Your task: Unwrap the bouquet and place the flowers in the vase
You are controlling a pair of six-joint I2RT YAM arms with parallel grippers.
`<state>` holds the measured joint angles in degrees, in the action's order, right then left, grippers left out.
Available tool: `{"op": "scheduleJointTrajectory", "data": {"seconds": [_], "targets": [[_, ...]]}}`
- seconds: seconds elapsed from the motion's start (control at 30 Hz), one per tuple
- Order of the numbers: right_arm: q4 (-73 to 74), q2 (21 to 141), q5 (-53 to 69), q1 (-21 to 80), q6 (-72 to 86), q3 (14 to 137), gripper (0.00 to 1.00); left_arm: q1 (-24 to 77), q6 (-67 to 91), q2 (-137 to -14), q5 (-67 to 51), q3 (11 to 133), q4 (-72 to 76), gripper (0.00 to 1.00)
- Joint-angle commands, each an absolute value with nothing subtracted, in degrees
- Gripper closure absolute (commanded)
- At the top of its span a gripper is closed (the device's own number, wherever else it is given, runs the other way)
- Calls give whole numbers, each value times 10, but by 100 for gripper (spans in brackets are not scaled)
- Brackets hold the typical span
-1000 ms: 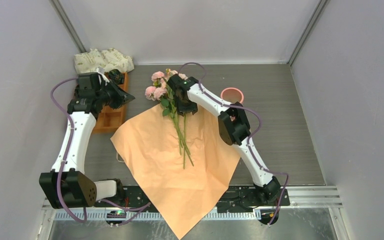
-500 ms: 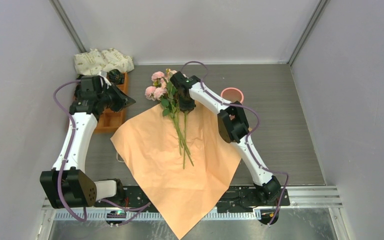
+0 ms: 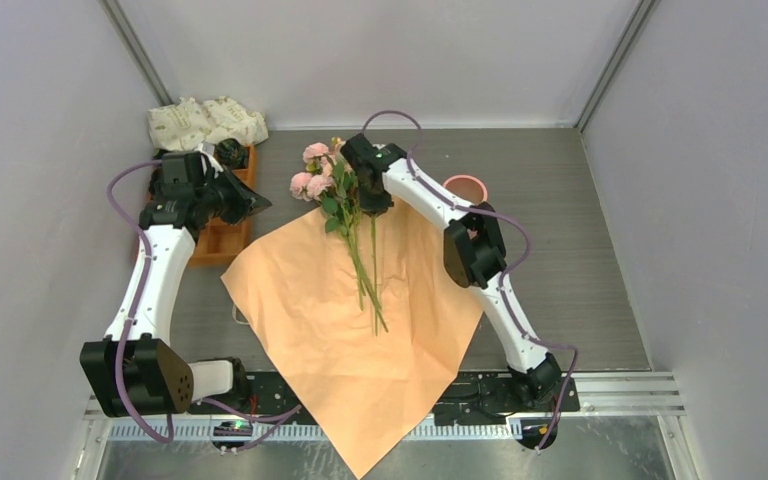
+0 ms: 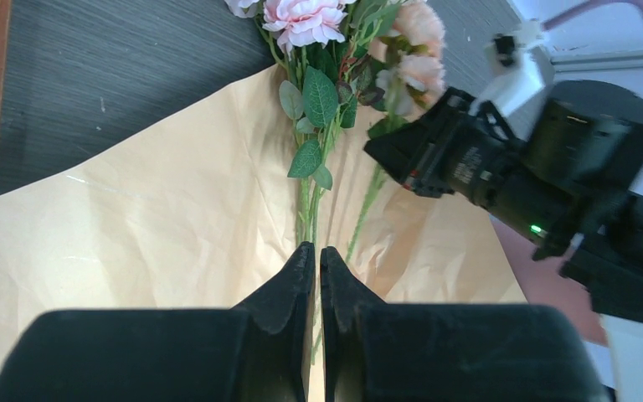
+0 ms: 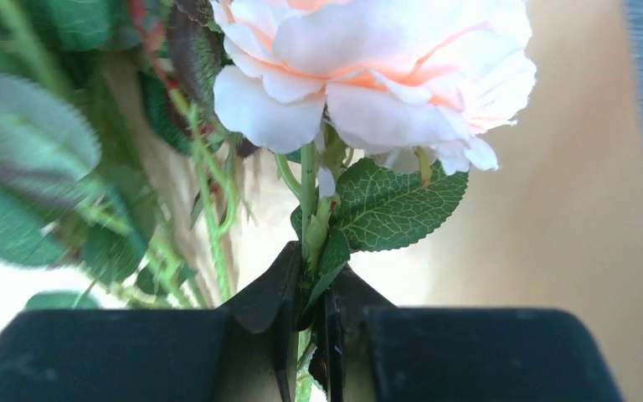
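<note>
The bouquet lies unwrapped: its orange paper is spread flat, with the flowers lying on it, blooms toward the far side. My right gripper is shut on the stem of one peach-pink rose, just under the bloom; from above, the right gripper is at the top of the bunch. The left gripper is shut and empty, hanging over the tray's right edge and pointing at the stems. The vase stands upright behind the right arm, only its pink rim showing.
An orange compartment tray lies under the left arm. A white leaf-print cloth bundle sits in the far left corner. Grey walls close in on three sides. The paper's near corner hangs over the table's front edge.
The right gripper has closed on a rose stem and moved slightly right, away from the other blooms. The left arm has sunk a little.
</note>
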<state>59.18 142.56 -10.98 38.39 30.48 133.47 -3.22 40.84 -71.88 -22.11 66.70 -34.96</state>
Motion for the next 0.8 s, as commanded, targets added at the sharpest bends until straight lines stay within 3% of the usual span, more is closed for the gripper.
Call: {"op": "scheduleJointTrajectory", "data": {"seconds": [0.0, 0.57, 0.77], "targets": [[587, 1295, -140, 383, 300, 1332, 99, -33, 402, -703, -230, 666, -322, 92], [561, 1061, -207, 392, 201, 1372, 99, -33, 413, -682, -238, 659, -311, 93], [404, 920, -287, 398, 118, 1261, 99, -31, 418, -673, -248, 660, -298, 92]]}}
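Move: The peach flower stem is already pinched in the right hand, just above the paper. The standing vase it is meant for lies about 16 cm to that hand's right and 8 cm nearer the base, its middle some 9 cm higher. The other flowers' blooms lie about 10 cm left and 8 cm ahead; the orange paper's middle is some 21 cm back and 4 cm left. From the left hand, the vase is about 32 cm right, roughly level fore and aft, and 10 cm lower. The peach flower, kept in the right fingers' closed grip just under its bloom, is drawn fast and almost straight up off the paper, about 34 cm. In the later half the right hand also slides some 5 cm right, to the vase's side, while its wrist steadily tips the fingers up and outward by about 40 degrees. ##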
